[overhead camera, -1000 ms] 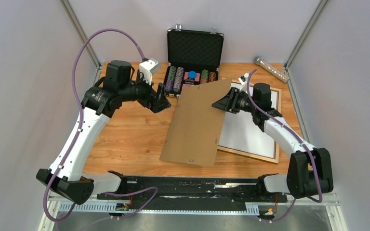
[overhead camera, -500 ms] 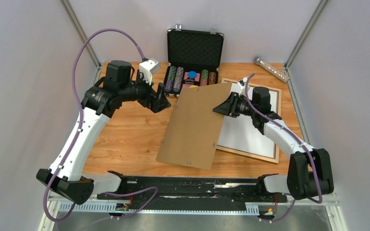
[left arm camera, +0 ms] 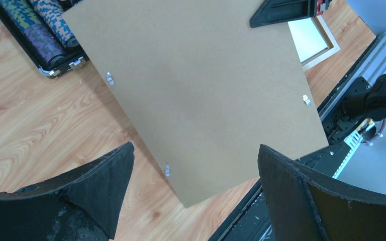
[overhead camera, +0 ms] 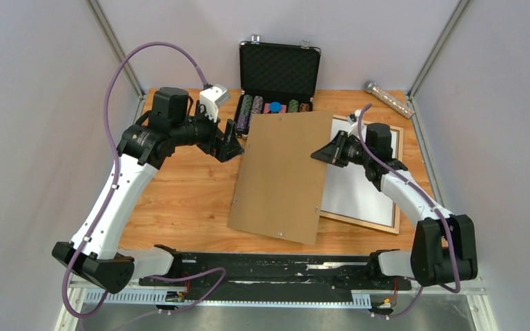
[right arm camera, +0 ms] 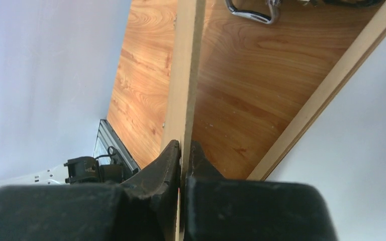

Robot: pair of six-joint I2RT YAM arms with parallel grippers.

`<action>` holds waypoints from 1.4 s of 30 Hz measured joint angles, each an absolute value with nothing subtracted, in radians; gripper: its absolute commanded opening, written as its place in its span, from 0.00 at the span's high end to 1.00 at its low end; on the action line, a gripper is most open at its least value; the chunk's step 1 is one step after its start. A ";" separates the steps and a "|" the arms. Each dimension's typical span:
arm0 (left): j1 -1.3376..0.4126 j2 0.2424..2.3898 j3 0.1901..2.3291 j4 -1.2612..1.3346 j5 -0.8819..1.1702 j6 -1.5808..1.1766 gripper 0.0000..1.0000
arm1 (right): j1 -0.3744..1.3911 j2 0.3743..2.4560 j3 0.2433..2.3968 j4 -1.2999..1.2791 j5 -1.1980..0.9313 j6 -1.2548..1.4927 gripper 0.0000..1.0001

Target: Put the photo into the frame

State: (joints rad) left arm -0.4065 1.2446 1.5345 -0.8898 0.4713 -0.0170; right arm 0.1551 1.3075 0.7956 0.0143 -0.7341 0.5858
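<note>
The light-brown wooden frame [overhead camera: 362, 222] lies flat at the table's right. A white sheet [overhead camera: 359, 186] fills it, apparently the photo with its plain back up. A brown fibreboard backing panel [overhead camera: 283, 176] is tilted over the frame's left side, and it hides that part. My right gripper [overhead camera: 326, 155] is shut on the panel's right edge. The right wrist view shows the thin board [right arm camera: 188, 75] pinched between the right gripper's [right arm camera: 183, 148] jaws, with the frame's rail [right arm camera: 326, 80] beyond. My left gripper [overhead camera: 231, 141] hovers open at the panel's upper left corner. In its own view the left gripper [left arm camera: 196, 147] holds nothing above the panel [left arm camera: 201, 90].
An open black poker-chip case [overhead camera: 276, 76] stands at the back, and the panel's top edge overlaps its chip rows. A clear tube [overhead camera: 388, 98] lies at the back right corner. The case's handle [right arm camera: 251, 15] shows in the right wrist view. Grey walls enclose the table.
My right gripper has closed on the panel's right edge. The panel has swung, its lower end shifting right and its top edge squaring up. The left arm has stayed put.
</note>
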 measured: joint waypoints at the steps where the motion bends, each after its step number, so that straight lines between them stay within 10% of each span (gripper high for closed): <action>1: -0.406 1.245 1.534 -0.890 0.471 -0.017 0.00 | 0.145 1.310 0.800 0.006 -0.735 0.587 1.00; 42: -0.406 1.436 1.577 -0.831 0.514 -0.018 0.01 | -0.625 1.447 0.960 -0.301 -1.341 0.435 1.00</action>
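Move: The right hand already pinches the right edge of the back panel, whose middle lies about 12 cm to its left, 5 cm nearer and some 5 cm lower. The frame it is being taken to is centred about 12 cm to the right, 3 cm back and 15 cm below. The chip case stands about 19 cm ahead and 13 cm left, 13 cm down. From the left hand the frame lies some 35 cm right, about 1 cm ahead and 30 cm below. Forward first, about 5 cm while drifting right, the right hand then sweeps right and back again to carry the back panel across over the frame, some 20 cm rightward in all and 4 cm up. Its shut fingers keep their hold as it rolls roughly 20 degrees, left side rising, and turns some 15 clockwise. Late on, the open, empty left hand eases forward, down and a little right. ##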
